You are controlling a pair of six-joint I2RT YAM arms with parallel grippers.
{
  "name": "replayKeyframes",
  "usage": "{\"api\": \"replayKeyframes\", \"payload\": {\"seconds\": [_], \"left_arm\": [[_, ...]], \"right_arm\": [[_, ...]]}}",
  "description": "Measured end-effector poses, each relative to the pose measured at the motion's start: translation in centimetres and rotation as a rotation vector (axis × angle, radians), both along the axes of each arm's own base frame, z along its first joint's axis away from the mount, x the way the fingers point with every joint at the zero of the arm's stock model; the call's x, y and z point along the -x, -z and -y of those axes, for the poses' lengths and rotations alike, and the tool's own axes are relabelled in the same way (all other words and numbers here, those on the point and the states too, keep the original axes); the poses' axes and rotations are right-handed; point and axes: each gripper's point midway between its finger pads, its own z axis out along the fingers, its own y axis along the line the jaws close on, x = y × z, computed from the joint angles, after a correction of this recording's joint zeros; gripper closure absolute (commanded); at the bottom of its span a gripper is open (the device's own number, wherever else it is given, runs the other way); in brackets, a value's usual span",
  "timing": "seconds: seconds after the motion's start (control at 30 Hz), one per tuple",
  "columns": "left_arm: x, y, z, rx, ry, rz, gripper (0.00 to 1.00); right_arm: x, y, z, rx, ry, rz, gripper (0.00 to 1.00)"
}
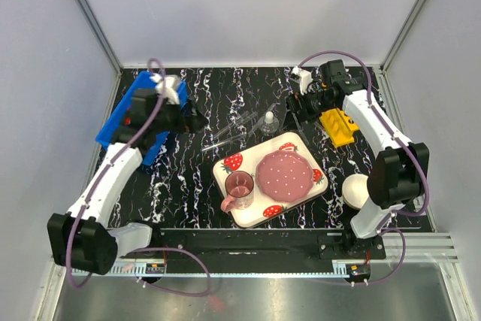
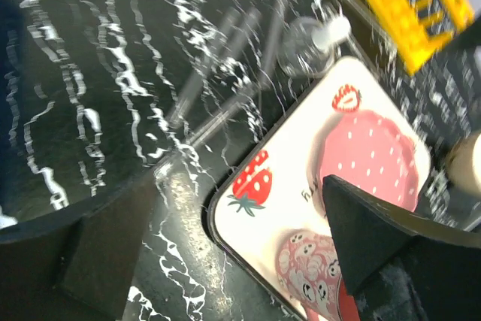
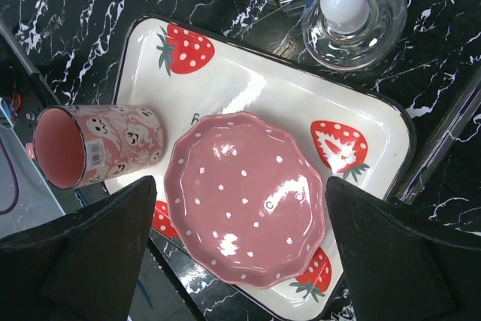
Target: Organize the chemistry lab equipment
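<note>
Thin clear glass tubes (image 1: pixel 229 134) lie on the black marbled table between the two arms, blurred in the left wrist view as tubes (image 2: pixel 225 73). Just right of them stands a small clear flask (image 1: pixel 269 122) with a white dome on top, seen too as flask (image 2: pixel 310 37) and flask (image 3: pixel 353 11). The yellow holed rack (image 1: pixel 337 126) sits at the right, under the right forearm. My left gripper (image 1: pixel 197 121) hangs open left of the tubes and holds nothing. My right gripper (image 1: pixel 294 106) is open too, its fingers (image 3: pixel 98 246) framing the pink plate (image 3: pixel 244 197).
A strawberry-print tray (image 1: pixel 225 174) with a pink plate and a pink cup (image 1: pixel 239 186) fills the near middle. A blue bin (image 1: pixel 120 118) lies under the left arm at the far left. A white bowl (image 1: pixel 356 189) stands near the right arm's base.
</note>
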Motion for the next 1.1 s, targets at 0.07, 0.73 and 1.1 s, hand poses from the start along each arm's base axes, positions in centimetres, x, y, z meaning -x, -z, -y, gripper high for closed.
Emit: {"api": "replayKeyframes", "payload": {"seconds": [0.07,0.73,1.1], "left_arm": [[0.9,0.5,2.9,-0.067,0.079,0.011,0.01],[-5.5,8.6,21.2,-0.314,0.348,-0.073,0.01],[-7.6,14.9,24.5,-0.373,0.377,-0.155,0.01]], "right_arm": [[0.0,0.1,0.0,-0.002,0.004,-0.003,0.0],[2.5,-1.7,7.5,-0.065,0.191,0.132,0.0],[3.7,-0.3,8.1,-0.134,0.203,0.098,0.0]]}}
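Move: The white-capped glass lamp stands some 26 cm to the right of the left hand, about 9 cm ahead and 19 cm below it. From that hand, the pair of test tubes lies roughly 15 cm right and 9 cm ahead, and the pink plate about 32 cm right and 8 cm back, both on the table side some 21 cm down. From the right hand, the same lamp is about 7 cm left, 6 cm ahead and 15 cm below. The empty left hand heads for the glass lamp, sweeping about 25 cm right across the test tubes while sinking some 15 cm and reaching forward a little, its fingers wide open throughout and the wrist turning clockwise and tipping more downward until they hang over the white cap. The right hand, also open, backs out of the way, about 8 cm right and 4 cm back. ##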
